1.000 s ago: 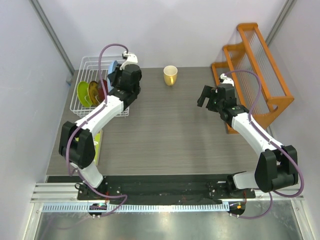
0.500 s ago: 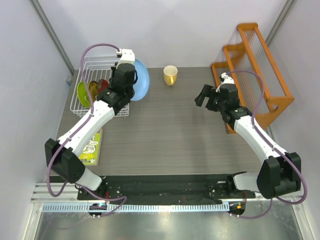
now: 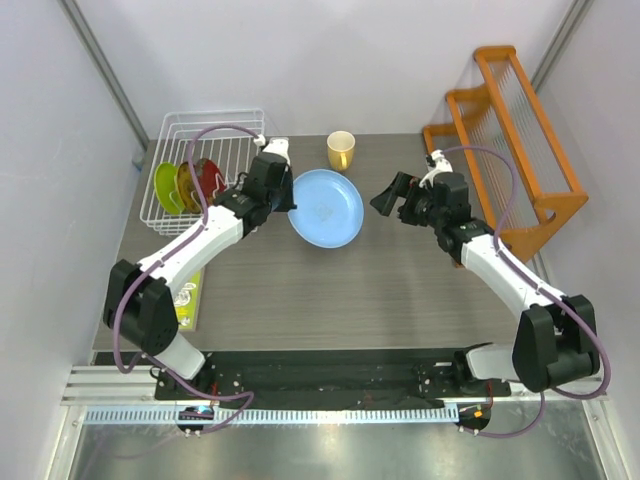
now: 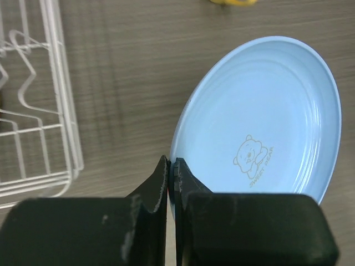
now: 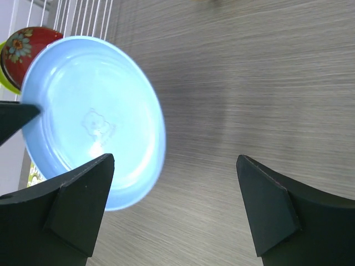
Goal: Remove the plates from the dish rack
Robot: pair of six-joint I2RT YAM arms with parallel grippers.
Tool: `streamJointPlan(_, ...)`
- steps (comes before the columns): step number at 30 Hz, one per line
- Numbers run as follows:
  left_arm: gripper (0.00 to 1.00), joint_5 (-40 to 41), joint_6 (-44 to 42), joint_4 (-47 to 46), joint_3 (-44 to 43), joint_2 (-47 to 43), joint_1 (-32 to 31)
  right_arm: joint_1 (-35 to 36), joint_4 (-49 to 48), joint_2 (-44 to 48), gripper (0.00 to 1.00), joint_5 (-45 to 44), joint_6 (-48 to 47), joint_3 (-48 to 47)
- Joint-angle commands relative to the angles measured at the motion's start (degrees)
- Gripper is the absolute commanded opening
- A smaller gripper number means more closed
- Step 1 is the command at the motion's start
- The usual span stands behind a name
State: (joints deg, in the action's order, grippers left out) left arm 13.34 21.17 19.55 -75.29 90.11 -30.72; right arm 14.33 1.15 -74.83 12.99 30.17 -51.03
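My left gripper [image 3: 288, 201] [image 4: 171, 166] is shut on the left rim of the light blue plate [image 3: 326, 207] [image 4: 260, 111], holding it above the table's middle, face tilted up. The right gripper [image 3: 392, 194] [image 5: 175, 160] stands wide open just right of that plate [image 5: 91, 116], nothing between its fingers. In the white wire dish rack [image 3: 205, 125] [image 4: 55, 83] at the back left stand three smaller plates on edge: lime green [image 3: 166, 187], yellow patterned [image 3: 187, 183] and red floral [image 3: 210, 178] [image 5: 25, 44].
A yellow cup [image 3: 341, 150] stands at the back centre, just behind the blue plate. An orange wooden slatted rack [image 3: 520, 130] fills the back right. A yellow-green flat item [image 3: 187, 295] lies at the table's left edge.
The left arm has pulled the blue plate out of the rack and swung it right over the table's middle. The right gripper has moved left toward the plate, still open.
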Motion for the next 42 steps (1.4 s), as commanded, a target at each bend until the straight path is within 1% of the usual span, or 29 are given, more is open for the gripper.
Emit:
streamJointPlan(1,0.00,-8.1,6.1,-6.3,-0.5,-0.5,0.0,1.2,-5.8,-2.5,0.96,3.2,1.6,0.1)
streamJointPlan(7,0.00,-9.9,8.5,-9.2,0.9,-0.3,0.0,2.6,-6.7,-7.7,0.87,4.6,2.3,-0.6)
streamJointPlan(8,0.00,-10.6,8.6,-9.4,1.1,-0.3,0.0,2.9,-6.7,-8.5,0.76,4.7,2.2,-0.7)
streamJointPlan(10,0.00,-10.7,8.8,-9.6,1.2,-0.2,0.0,3.0,-6.7,-10.0,0.60,4.8,2.2,-1.0)
streamJointPlan(11,0.00,-9.9,8.7,-9.5,1.2,-0.1,0.0,3.0,-6.7,-10.2,0.28,4.8,2.1,-1.2)
streamJointPlan(13,0.00,-8.9,8.4,-9.4,1.5,-0.1,0.0,3.1,-6.6,-9.7,0.02,3.8,2.3,-1.1)
streamJointPlan(16,0.00,-5.8,7.7,-8.7,2.6,-0.5,0.0,3.1,-4.6,-7.4,0.01,0.9,1.0,-1.1)
streamJointPlan(17,0.14,-4.6,7.3,-8.3,2.8,-0.7,0.0,3.1,-3.5,-6.4,0.01,-2.2,0.6,-1.3)
streamJointPlan(18,0.31,-1.9,6.9,-7.3,3.3,-0.7,0.0,3.1,-1.6,-5.8,0.01,-3.6,-0.1,-1.6)
streamJointPlan(19,0.48,0.3,6.3,-6.7,3.5,-0.8,0.0,3.1,1.1,-4.9,0.01,-5.0,-1.4,-2.0)
streamJointPlan(20,0.68,2.0,6.0,-6.1,3.8,-0.8,0.0,3.1,2.8,-4.6,0.01,-7.3,-2.2,-3.1)
streamJointPlan(21,0.78,6.0,5.6,-4.8,4.1,-0.9,0.1,3.1,5.7,-4.6,0.01,-8.1,-2.8,-3.6)
streamJointPlan(23,0.89,9.1,4.5,-4.0,4.9,-1.2,0.5,3.0,9.4,-5.1,0.01,-9.2,-4.6,-5.2)
streamJointPlan(24,0.97,11.0,4.3,-3.6,5.3,-1.9,1.1,3.0,10.0,-5.5,0.01,-9.3,-4.9,-5.5)
streamJointPlan(25,0.99,11.4,3.7,-3.7,5.8,-2.4,1.6,3.0,10.3,-5.9,0.01,-9.3,-5.2,-5.5)
streamJointPlan(28,0.99,13.5,3.1,-4.1,7.3,-4.8,3.4,3.0,10.5,-7.7,0.01,-9.1,-5.4,-5.3)
streamJointPlan(31,0.99,17.1,1.6,-4.5,8.5,-7.1,4.7,2.6,12.1,-11.6,0.01,-9.2,-5.6,-6.3)
streamJointPlan(34,0.99,18.6,0.3,-5.0,9.5,-9.6,7.0,2.4,12.5,-14.7,0.01,-9.3,-5.5,-6.6)
streamJointPlan(38,1.00,15.1,0.5,-6.8,11.5,-12.0,12.3,2.0,12.5,-17.4,0.01,-11.0,-5.1,-6.5)
streamJointPlan(39,0.99,14.5,0.6,-6.9,11.8,-12.1,14.4,1.9,12.5,-18.1,0.01,-11.1,-5.1,-6.5)
streamJointPlan(42,0.99,12.9,0.7,-7.3,12.4,-12.4,18.0,1.6,12.6,-18.9,0.01,-12.7,-5.2,-6.4)
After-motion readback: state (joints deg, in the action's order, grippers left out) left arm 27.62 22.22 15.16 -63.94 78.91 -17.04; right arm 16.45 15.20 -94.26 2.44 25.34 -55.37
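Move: The blue plate is held by its left edge in the left fingers, its middle about 7 cm to that hand's right and level with it. From the open right hand, the plate's middle lies roughly 14 cm to the left, level fore and aft, some 5 cm below. Counted from the left hand, the mug stands about 18 cm ahead, 11 cm right and 15 below; the red plate in the dish rack is some 8 cm ahead, 21 left and 13 below. The blue plate passes from left hand to right: the left carries it about 3 cm right while the right reaches down and left and pinches its right edge. The left fingers then open, and that hand swings some 18 cm left over the dish rack, turning counter-clockwise. The right draws the plate right, then mostly down, fingers tipping steeper. ##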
